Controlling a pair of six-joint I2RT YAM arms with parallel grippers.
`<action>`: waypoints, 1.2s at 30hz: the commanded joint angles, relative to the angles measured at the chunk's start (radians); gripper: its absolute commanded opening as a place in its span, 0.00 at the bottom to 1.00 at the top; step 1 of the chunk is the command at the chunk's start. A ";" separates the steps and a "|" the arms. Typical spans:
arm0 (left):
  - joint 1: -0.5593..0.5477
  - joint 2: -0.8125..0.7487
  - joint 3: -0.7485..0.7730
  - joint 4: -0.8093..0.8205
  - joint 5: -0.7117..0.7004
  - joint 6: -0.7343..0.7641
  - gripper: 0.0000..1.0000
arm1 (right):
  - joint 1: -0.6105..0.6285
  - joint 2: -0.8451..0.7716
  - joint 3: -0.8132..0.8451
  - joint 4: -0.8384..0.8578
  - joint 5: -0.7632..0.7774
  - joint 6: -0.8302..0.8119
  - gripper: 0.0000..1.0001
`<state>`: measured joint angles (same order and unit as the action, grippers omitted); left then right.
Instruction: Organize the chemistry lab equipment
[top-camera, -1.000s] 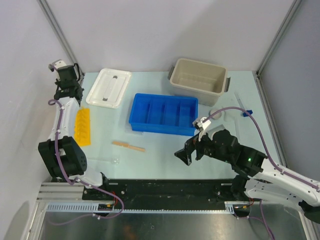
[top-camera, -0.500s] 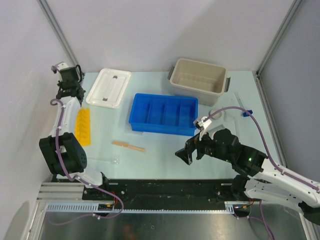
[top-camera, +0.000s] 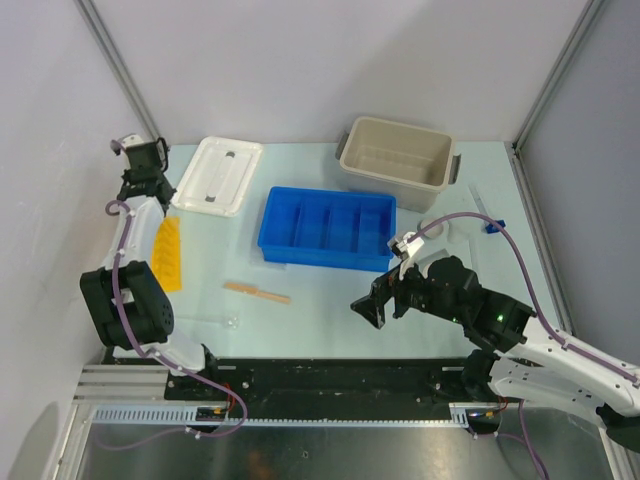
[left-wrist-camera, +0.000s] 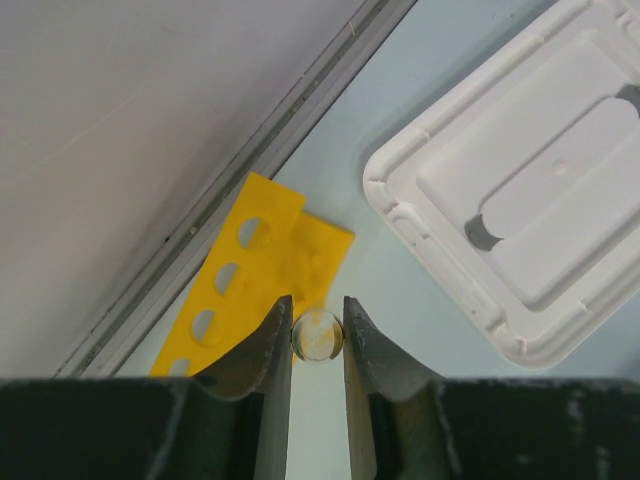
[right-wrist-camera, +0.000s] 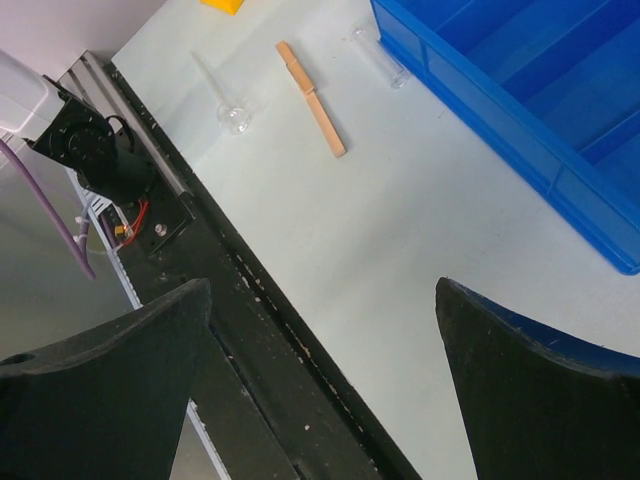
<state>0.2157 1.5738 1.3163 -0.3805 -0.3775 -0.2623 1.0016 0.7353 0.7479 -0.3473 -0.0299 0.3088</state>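
My left gripper (left-wrist-camera: 316, 300) is shut on a clear glass tube (left-wrist-camera: 317, 335), seen end-on as a round rim between the fingertips. It hangs over the far end of a yellow holed rack (left-wrist-camera: 250, 280) at the table's far left (top-camera: 148, 178). A tan wooden stick (top-camera: 257, 291) lies near the front, with a second glass tube (top-camera: 222, 321) beside it. In the right wrist view the stick (right-wrist-camera: 311, 98), that tube (right-wrist-camera: 228, 100) and another tube (right-wrist-camera: 380, 57) by the blue tray show. My right gripper (right-wrist-camera: 322, 285) stands wide open, holding nothing, above the table's front edge (top-camera: 385, 300).
The blue divided tray (top-camera: 320, 255) sits mid-table, with the beige tub (top-camera: 397, 153) behind it and its white lid (top-camera: 218, 175) at the back left. A small white dish (top-camera: 437, 228) and a blue piece (top-camera: 495, 225) lie right of the tray. The black rail (top-camera: 330, 375) runs along the front.
My left gripper has come down a little, toward the yellow rack, still gripping the glass tube. The right arm has not moved.
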 joint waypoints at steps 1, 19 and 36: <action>0.008 0.010 -0.009 0.026 0.008 -0.015 0.13 | -0.006 -0.017 0.001 -0.004 -0.012 -0.014 0.99; 0.008 -0.108 0.116 0.025 0.029 0.014 0.14 | -0.017 0.001 0.001 0.018 -0.033 -0.011 0.99; 0.008 -0.078 0.111 0.023 -0.059 0.048 0.13 | -0.037 0.000 0.000 0.019 -0.055 -0.010 0.99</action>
<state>0.2165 1.5036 1.4349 -0.3725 -0.4038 -0.2375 0.9710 0.7433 0.7479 -0.3592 -0.0704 0.3092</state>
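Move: The yellow rack that the held test tube is meant for lies almost under the left hand, its middle about 13 cm below, 1 cm back and 2 cm to the left. The white tray is some 22 cm ahead and 12 cm to the right, the wooden clamp about 14 cm back and 26 cm to the right, both roughly 16 cm below. From the right hand the rack is about 26 cm ahead, 54 cm left and 17 cm below. The test tube, still pinched in the left fingers, is first eased down about 1 cm over the yellow rack with a slight drift to the right, then lifted quickly, some 9 cm, away from the rack. The hand's pointing end tips up about 10 degrees on the rise and drifts back left; the fingers keep their hold. ##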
